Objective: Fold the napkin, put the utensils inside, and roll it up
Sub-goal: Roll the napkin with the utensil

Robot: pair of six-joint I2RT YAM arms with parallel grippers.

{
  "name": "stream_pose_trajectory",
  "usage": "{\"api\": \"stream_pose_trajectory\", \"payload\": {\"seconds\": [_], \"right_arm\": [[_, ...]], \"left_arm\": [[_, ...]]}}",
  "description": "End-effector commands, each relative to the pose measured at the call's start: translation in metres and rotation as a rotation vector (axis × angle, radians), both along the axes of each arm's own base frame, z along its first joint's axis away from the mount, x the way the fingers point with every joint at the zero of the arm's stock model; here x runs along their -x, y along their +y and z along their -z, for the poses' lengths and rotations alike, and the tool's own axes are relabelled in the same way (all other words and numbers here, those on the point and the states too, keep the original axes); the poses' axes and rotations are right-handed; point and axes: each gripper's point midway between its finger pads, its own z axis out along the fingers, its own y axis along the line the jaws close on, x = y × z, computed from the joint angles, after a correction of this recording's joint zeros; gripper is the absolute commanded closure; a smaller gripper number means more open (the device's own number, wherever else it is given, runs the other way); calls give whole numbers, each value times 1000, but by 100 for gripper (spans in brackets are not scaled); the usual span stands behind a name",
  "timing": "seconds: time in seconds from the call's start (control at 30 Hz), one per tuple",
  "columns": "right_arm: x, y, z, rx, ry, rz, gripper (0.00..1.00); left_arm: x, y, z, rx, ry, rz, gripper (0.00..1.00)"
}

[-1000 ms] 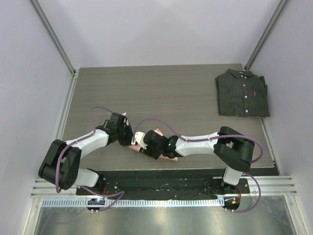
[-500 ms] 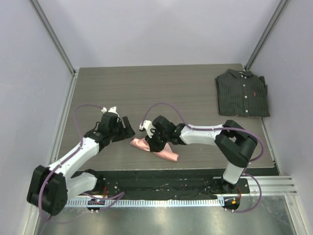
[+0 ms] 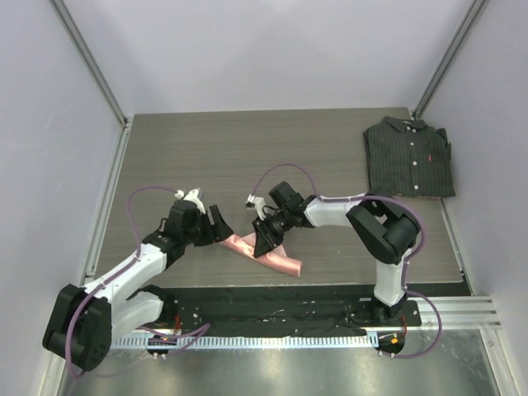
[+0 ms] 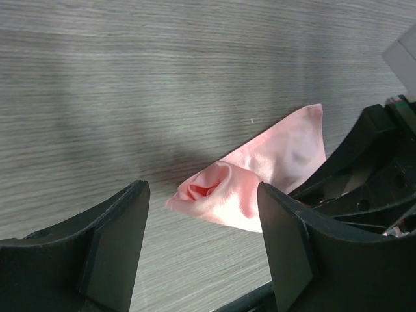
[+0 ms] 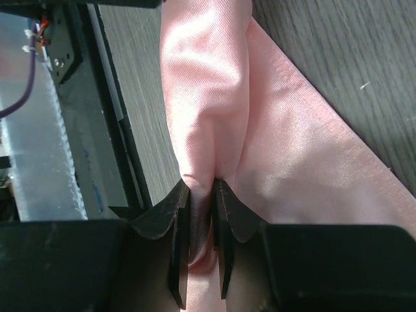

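Note:
The salmon-pink napkin [image 3: 276, 260] lies rolled into a loose tube near the table's front edge, its open spiral end [image 4: 214, 188] facing my left gripper. That left gripper [image 3: 219, 230] stands open just left of the roll, its fingers [image 4: 120, 240] wide apart and touching nothing. From the far side my right gripper [image 3: 266, 238] comes down onto the roll. It is shut on a pinched ridge of the napkin [image 5: 208, 97], the cloth squeezed between its fingertips [image 5: 181, 214]. The utensils are hidden from every view.
A dark pinstriped folded shirt [image 3: 409, 157] lies at the table's back right. The black base rail [image 3: 280, 309] runs just in front of the roll. In the left wrist view the right arm's black body [image 4: 374, 169] sits close on the right.
My left gripper has opened, let go of the napkin's left end and backed off to the left. My right gripper has closed onto the roll.

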Motion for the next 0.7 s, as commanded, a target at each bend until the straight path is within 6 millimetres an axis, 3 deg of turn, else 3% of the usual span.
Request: {"api": "stream_pose_trajectory", "payload": {"seconds": [0.0,0.37,0.47,0.6,0.67], "right_arm": [[2,6,-5,-62,71,-18,77],[-1,1,14,-40,113,1,77],[-3,0,17,-38,115,9,77],[-9,0,10,-35,91,36,76],[-17,-1,5,-16,54,73,71]], "left_arm": [[-11,-12,-6,57,-55,29,29],[-13,-31,8,156,-46,69,41],[-14,-31,12,156,-41,69,53],[-14,-31,17,149,-30,69,77],[-12,-30,21,138,-13,69,83]]}}
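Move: The rolled napkin's left end lies just right of the open left hand, about 3 cm to the right, level with it fore and aft, and 4 cm below. The right gripper, already shut on the roll, is some 10 cm to the left hand's right and 5 cm back. From the right hand, that left end is about 8 cm left and 3 cm ahead; the roll's right end lies 9 cm right and 4 cm back. The left fingers close on the rolled napkin's left end and pinch it, after the hand sinks and slides right towards the right gripper, about 4 cm in all, with a slight roll of the wrist; most of the closing comes late, once the hand is nearly down. The right hand stays in place and keeps its grip on the roll, turning only 5 to 10 degrees. ##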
